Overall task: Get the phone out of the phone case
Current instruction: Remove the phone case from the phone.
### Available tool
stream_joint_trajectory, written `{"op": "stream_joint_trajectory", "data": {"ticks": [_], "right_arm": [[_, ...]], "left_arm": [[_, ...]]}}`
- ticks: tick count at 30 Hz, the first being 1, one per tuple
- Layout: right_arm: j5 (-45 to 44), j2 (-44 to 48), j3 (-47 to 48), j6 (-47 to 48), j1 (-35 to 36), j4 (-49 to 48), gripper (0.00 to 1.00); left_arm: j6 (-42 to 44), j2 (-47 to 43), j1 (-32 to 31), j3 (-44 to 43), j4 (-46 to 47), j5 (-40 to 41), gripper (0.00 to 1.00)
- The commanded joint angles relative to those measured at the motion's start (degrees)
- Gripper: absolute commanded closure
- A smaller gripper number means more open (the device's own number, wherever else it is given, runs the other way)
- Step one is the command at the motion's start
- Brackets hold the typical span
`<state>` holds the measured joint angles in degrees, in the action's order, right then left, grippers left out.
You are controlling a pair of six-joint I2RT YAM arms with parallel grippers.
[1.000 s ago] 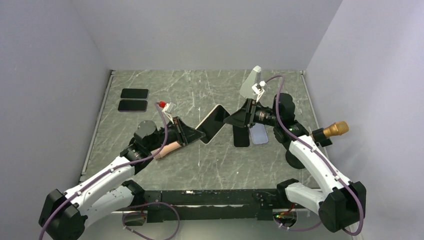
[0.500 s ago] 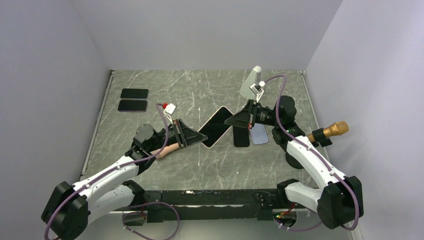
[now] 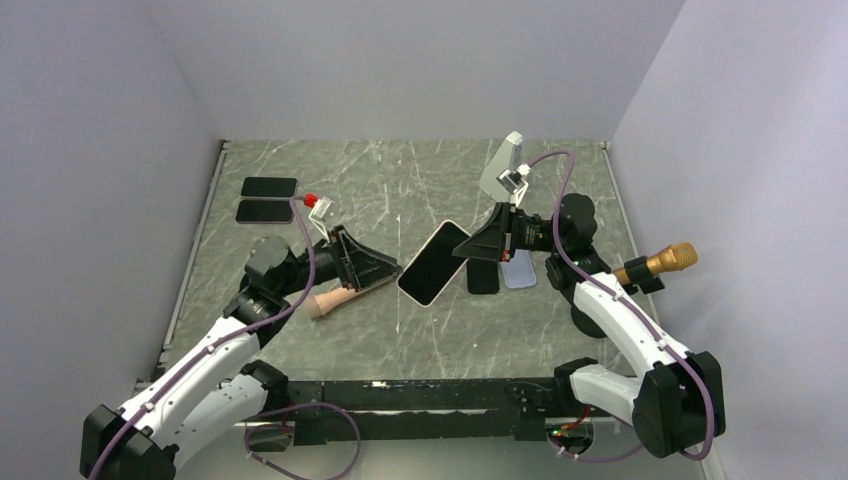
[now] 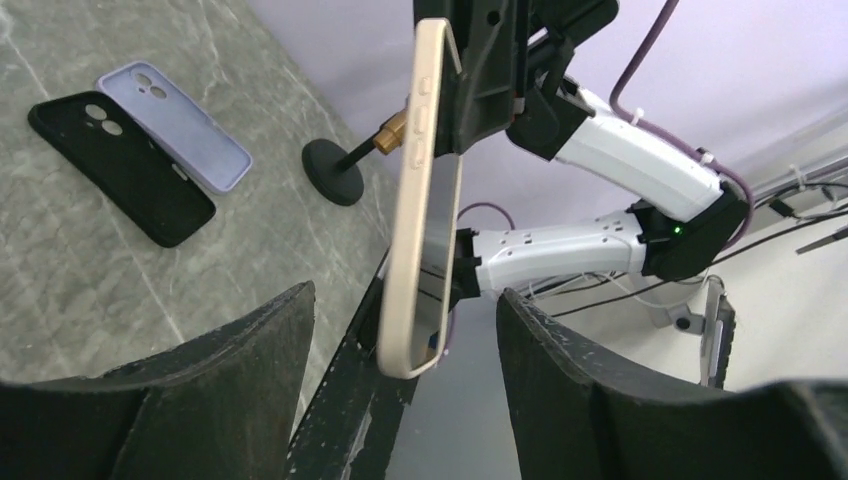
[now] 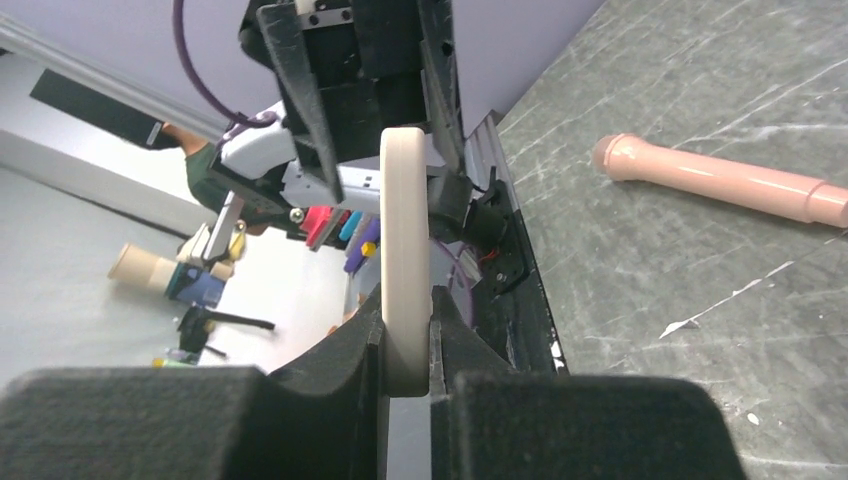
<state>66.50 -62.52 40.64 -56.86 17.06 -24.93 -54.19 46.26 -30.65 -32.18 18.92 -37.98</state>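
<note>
The phone [image 3: 433,262], dark screen up, sits inside a cream phone case [image 4: 420,200] and hangs tilted above the middle of the table. My right gripper [image 3: 468,248] is shut on its far right end; in the right wrist view the case edge [image 5: 404,250] is pinched between both pads of that gripper [image 5: 405,305]. My left gripper [image 3: 392,268] stands open just left of the phone's near end. In the left wrist view the case's lower end hangs between the spread fingers of the left gripper [image 4: 405,300] and touches neither.
A black case [image 3: 483,275] and a lilac case [image 3: 518,268] lie flat under the right gripper. Two dark phones [image 3: 269,187] lie at the back left. A pink cylinder [image 3: 335,298] lies below the left gripper. A gold-headed stand [image 3: 660,262] is at the right.
The left gripper has opened, let go of the cased phone and risen a little. The right gripper has shut on the phone's far end and now carries it alone.
</note>
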Motion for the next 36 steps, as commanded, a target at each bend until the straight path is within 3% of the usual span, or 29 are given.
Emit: {"op": "stream_joint_trajectory", "data": {"ticks": [1,5,12,22,32,36], "right_arm": [[4.83,1.43,2.0,-5.39,-0.91,-9.9,1.0],[5.13,1.45,2.02,-8.7,-0.89,-13.59,1.0],[5.38,1.25,2.86,-9.44,-0.89,-14.15,1.0],[5.66,0.64,3.03,-10.96,-0.86,-16.57,1.0],[9.2,0.5,2.73,-13.58,0.96,-22.23,1.0],[8.47,1.01,3.44,-12.82,3.27,-20.36,1.0]], "left_arm": [[5.06,1.82,1.6,-1.4,-0.29,-8.07,0.31],[8.22,3.15,1.58,-2.49,-1.04,-12.91,0.37],[8.01,3.56,1.63,-2.35,4.76,-17.85,0.59],[6.18,5.73,1.6,-2.44,9.38,-23.57,0.6],[-5.1,13.0,1.56,-1.78,33.04,-30.12,0.89],[-9.86,17.8,1.71,-2.51,44.15,-34.96,0.96]]}}
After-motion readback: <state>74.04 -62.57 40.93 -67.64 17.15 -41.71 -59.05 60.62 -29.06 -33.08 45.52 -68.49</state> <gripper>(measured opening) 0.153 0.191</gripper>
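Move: The cased phone is held by the right hand at its right edge. The phone's middle lies some 5 cm to that hand's left, 3 cm nearer the base and 2 cm lower; the black case lies about 7 cm right, 9 ahead and 30 below. From the open left hand, the phone's middle is about 7 cm right, 1 ahead and 1 below; the pink microphone is roughly 11 cm left, 8 ahead and 30 below. The left fingertips close on the cased phone's near-left corner and pinch it, after that hand draws back about 5 cm, dipping some 2 cm and coming up again, while turning roughly 30 degrees clockwise. The right hand keeps its grip and carries the phone up and back, about 3 cm each. ##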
